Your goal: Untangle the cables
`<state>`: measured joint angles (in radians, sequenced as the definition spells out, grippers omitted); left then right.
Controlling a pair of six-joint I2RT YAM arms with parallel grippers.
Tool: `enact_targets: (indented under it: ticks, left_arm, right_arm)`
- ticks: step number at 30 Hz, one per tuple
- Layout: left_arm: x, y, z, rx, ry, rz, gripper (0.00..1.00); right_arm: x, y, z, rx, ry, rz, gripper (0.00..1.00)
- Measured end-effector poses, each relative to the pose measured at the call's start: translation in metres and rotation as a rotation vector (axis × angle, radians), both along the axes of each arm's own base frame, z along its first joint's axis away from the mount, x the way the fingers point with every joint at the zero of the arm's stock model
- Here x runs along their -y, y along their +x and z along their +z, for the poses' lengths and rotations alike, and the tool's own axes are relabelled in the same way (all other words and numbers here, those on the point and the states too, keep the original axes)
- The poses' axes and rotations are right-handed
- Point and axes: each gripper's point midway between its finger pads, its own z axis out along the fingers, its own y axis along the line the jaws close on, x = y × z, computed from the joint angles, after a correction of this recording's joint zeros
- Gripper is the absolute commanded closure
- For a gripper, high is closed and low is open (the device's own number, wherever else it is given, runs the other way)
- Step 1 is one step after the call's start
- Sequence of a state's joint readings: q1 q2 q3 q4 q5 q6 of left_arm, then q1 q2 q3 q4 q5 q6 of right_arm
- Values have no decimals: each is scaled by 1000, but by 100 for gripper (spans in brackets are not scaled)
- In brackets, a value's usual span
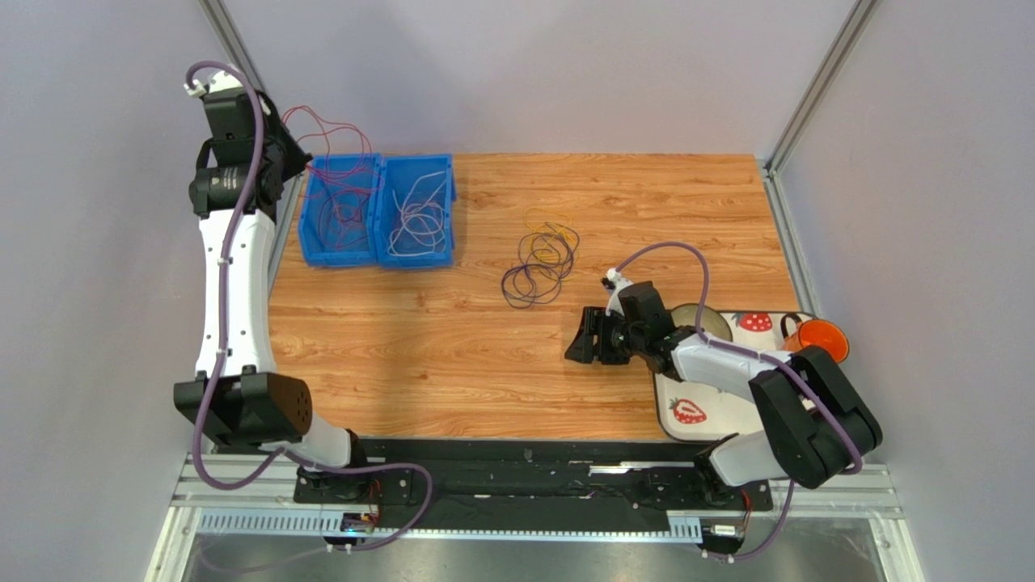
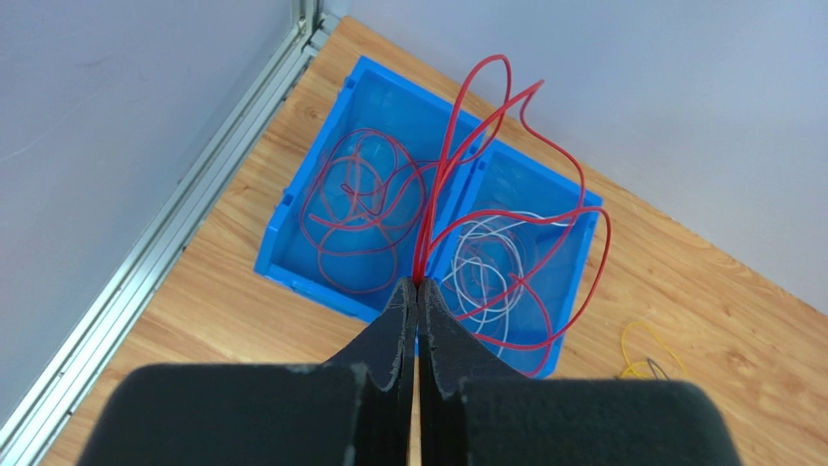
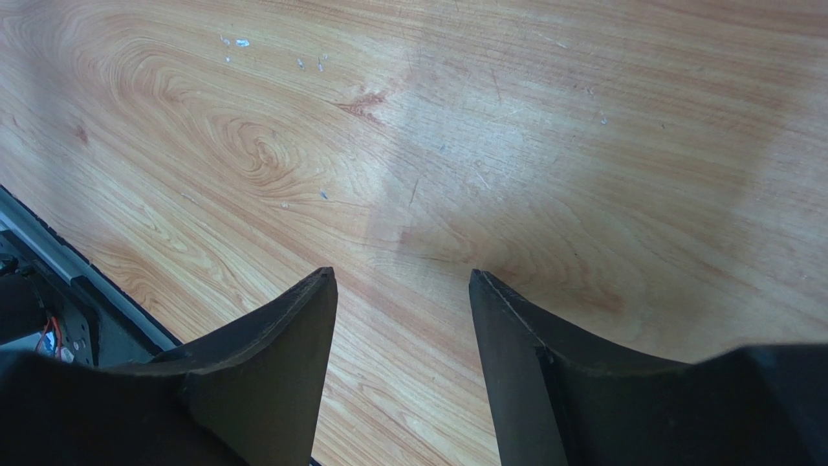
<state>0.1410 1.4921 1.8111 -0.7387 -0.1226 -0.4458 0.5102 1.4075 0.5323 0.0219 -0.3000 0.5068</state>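
My left gripper (image 1: 295,160) (image 2: 418,284) is raised over the back left corner, shut on a red cable (image 2: 483,116) whose loops arc up and hang down over two blue bins. The left bin (image 1: 309,250) (image 2: 292,199) holds coiled red cables (image 2: 358,209). In the right bin (image 1: 419,258) lie white cables (image 1: 419,218) (image 2: 483,260). A tangle of dark and yellow cables (image 1: 541,260) rests on the wooden table, mid-back. My right gripper (image 1: 581,340) (image 3: 400,277) hovers low over bare wood in front of that tangle, open, with nothing between its fingers.
A white tray with strawberry prints (image 1: 727,418) lies at the right edge under the right arm, with an orange cup (image 1: 825,338) and a round bowl (image 1: 697,318) on it. Grey walls and aluminium rails (image 1: 787,115) close in the table. A yellow loop (image 2: 645,346) shows beside the bins.
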Motion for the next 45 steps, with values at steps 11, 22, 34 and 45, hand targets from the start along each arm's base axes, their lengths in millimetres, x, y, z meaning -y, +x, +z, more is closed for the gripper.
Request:
enact_targets:
  ticks: [11, 22, 34, 45]
  left_arm:
    - [-38, 55, -87, -153, -77, 93, 100]
    - [-47, 67, -102, -151, -120, 113, 100]
    - [-39, 75, -100, -118, -139, 65, 31]
    - [-6, 56, -49, -24, -140, -53, 32]
  right_arm:
    - [-5, 3, 0, 6, 12, 17, 40]
    - [-7, 5, 0, 3, 17, 22, 40]
    - [-8, 5, 0, 1, 17, 23, 40]
    - [-8, 6, 0, 1, 18, 24, 40]
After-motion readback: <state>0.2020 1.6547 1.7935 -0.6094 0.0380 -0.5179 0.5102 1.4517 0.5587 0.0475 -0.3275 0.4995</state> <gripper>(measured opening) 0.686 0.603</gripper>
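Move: The left blue bin, for which the red cable in the left hand's shut fingers is meant, lies with its middle about 17 cm ahead of that hand, 7 cm to its left and some 36 cm below. The right bin with the white cable stands level with it but about 10 cm to the hand's right. The remaining blue and yellow cables are roughly 4 cm ahead, 38 cm right and 38 cm below. From the right hand, the left bin is about 36 cm ahead, 52 cm left and nearly level. The red cable, still pinched and looping up and forward from the left fingers, is lowered towards the left blue bin: the hand sinks about 10 cm while reaching forward and left, tipping down some 10 degrees. There it nearly stops, creeps forward, and the fingers open wide to let go of the cable; then the empty hand rises about 4 cm, easing right and slightly back. ##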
